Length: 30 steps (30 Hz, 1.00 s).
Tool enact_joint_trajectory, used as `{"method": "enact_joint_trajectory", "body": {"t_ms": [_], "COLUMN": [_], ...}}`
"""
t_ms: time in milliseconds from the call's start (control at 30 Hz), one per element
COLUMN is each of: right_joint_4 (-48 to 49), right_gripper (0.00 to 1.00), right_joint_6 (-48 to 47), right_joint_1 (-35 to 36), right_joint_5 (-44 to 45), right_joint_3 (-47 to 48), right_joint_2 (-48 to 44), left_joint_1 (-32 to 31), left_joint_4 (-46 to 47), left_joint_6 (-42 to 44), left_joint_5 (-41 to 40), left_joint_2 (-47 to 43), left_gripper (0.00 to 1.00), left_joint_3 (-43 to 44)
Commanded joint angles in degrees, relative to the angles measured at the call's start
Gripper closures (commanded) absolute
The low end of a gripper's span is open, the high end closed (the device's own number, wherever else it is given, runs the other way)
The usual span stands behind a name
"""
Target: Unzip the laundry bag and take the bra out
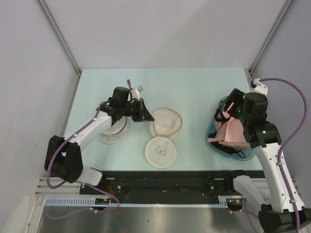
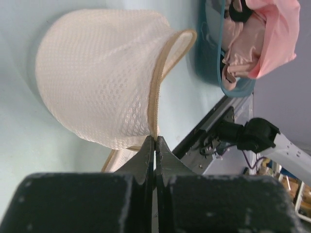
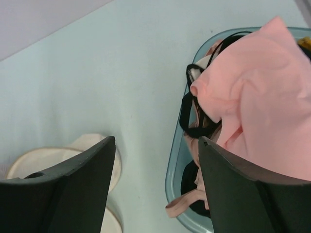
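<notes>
The cream laundry bag lies open in mid-table: one domed half (image 1: 166,124) stands on edge, and the other half (image 1: 161,151), with the dark bra icon, lies flat in front of it. My left gripper (image 1: 145,115) is shut on the standing half's zip edge, and in the left wrist view the zip tape (image 2: 155,97) runs straight into the closed tips of the left gripper (image 2: 155,139). The pale pink bra (image 1: 233,132) (image 3: 252,92) lies in the teal basket (image 1: 212,137). My right gripper (image 1: 227,109) (image 3: 155,141) hangs open over the basket's left rim (image 3: 176,170), holding nothing.
Black clothing (image 3: 187,116) and a beige strap (image 3: 182,206) share the basket with the bra. A whiter round pouch (image 1: 112,134) lies under my left arm. The table's metal front rail (image 1: 170,182) and grey side walls bound the space.
</notes>
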Motion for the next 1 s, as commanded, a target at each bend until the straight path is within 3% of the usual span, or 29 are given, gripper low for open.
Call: {"method": "enact_joint_trajectory", "body": {"t_ms": [0,100,200,233,267,333,367,533,633,800,967], "right_joint_4": [-5.6,-3.9,-5.9,-6.5,-6.5,-7.0,-7.2,-7.4,-8.1,-10.1,-10.7], "right_gripper": [0.27,0.26,0.24,0.23,0.23,0.23,0.22,0.2,0.04,0.02,0.0], "right_joint_6": [1.0,2.7,6.1,7.0,7.6,8.8,8.9,9.3,10.0,11.9,12.6], "right_joint_1": [7.6,16.6,23.7,24.9,26.2,26.9,27.6,27.8,27.8,28.0,28.4], "right_joint_5": [0.4,3.4,12.0,13.0,13.7,14.4,14.5,15.2,15.7,17.0,17.5], "right_joint_3": [1.2,-1.3,-1.4,-1.6,-1.6,-1.9,-1.9,-1.9,-1.9,-1.9,-1.9], "right_joint_2": [-2.2,-2.3,-1.3,-1.3,-1.5,-1.7,-2.2,-3.3,-2.8,-0.3,1.4], "left_joint_1": [1.3,2.8,3.6,3.9,4.3,4.7,5.0,5.3,5.3,4.8,4.8], "left_joint_4": [1.8,1.2,0.8,0.3,-1.2,-1.6,-2.1,-3.3,-3.9,2.0,0.5], "left_joint_6": [0.7,-1.2,-2.2,-2.6,-2.8,-3.1,-3.0,-0.2,3.0,5.8,8.6], "left_joint_5": [-3.2,-3.6,-4.9,-5.3,-6.4,-7.0,-7.7,-9.1,-7.7,-3.9,-3.8], "left_joint_2": [1.1,5.4,8.9,10.0,10.4,10.3,9.9,3.7,-1.6,-13.1,-19.1], "left_gripper": [0.99,1.0,1.0,0.94,0.65,0.27,0.0,0.0,0.0,0.0,0.0], "left_joint_3": [5.8,11.9,15.8,16.8,17.1,16.4,15.9,15.6,16.0,9.5,2.7]}}
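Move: The left fingers still pinch the laundry bag's zip rim; the bag's middle is about 6 cm to the right, 2 cm ahead and 7 cm below. Its round lid lies about 12 cm back and 3 cm right, the second mesh bag some 20 cm left and 1 cm ahead, both around 12 cm below. From the empty right hand, the laundry bag is roughly 27 cm left, level fore and aft, 18 cm below; the clothes basket's middle is 6 cm right, level, equally low. Forward about 9 cm and slightly up, the left hand carries the laundry bag by its rim, then opens wide to let go. Empty, it climbs some 12 cm while drawing back nearly as far as it had come and easing left, its wrist tilting up. The right hand swings left about 8 cm, away from the clothes basket, back and down about 5 cm each, its parted fingers spreading fully. ##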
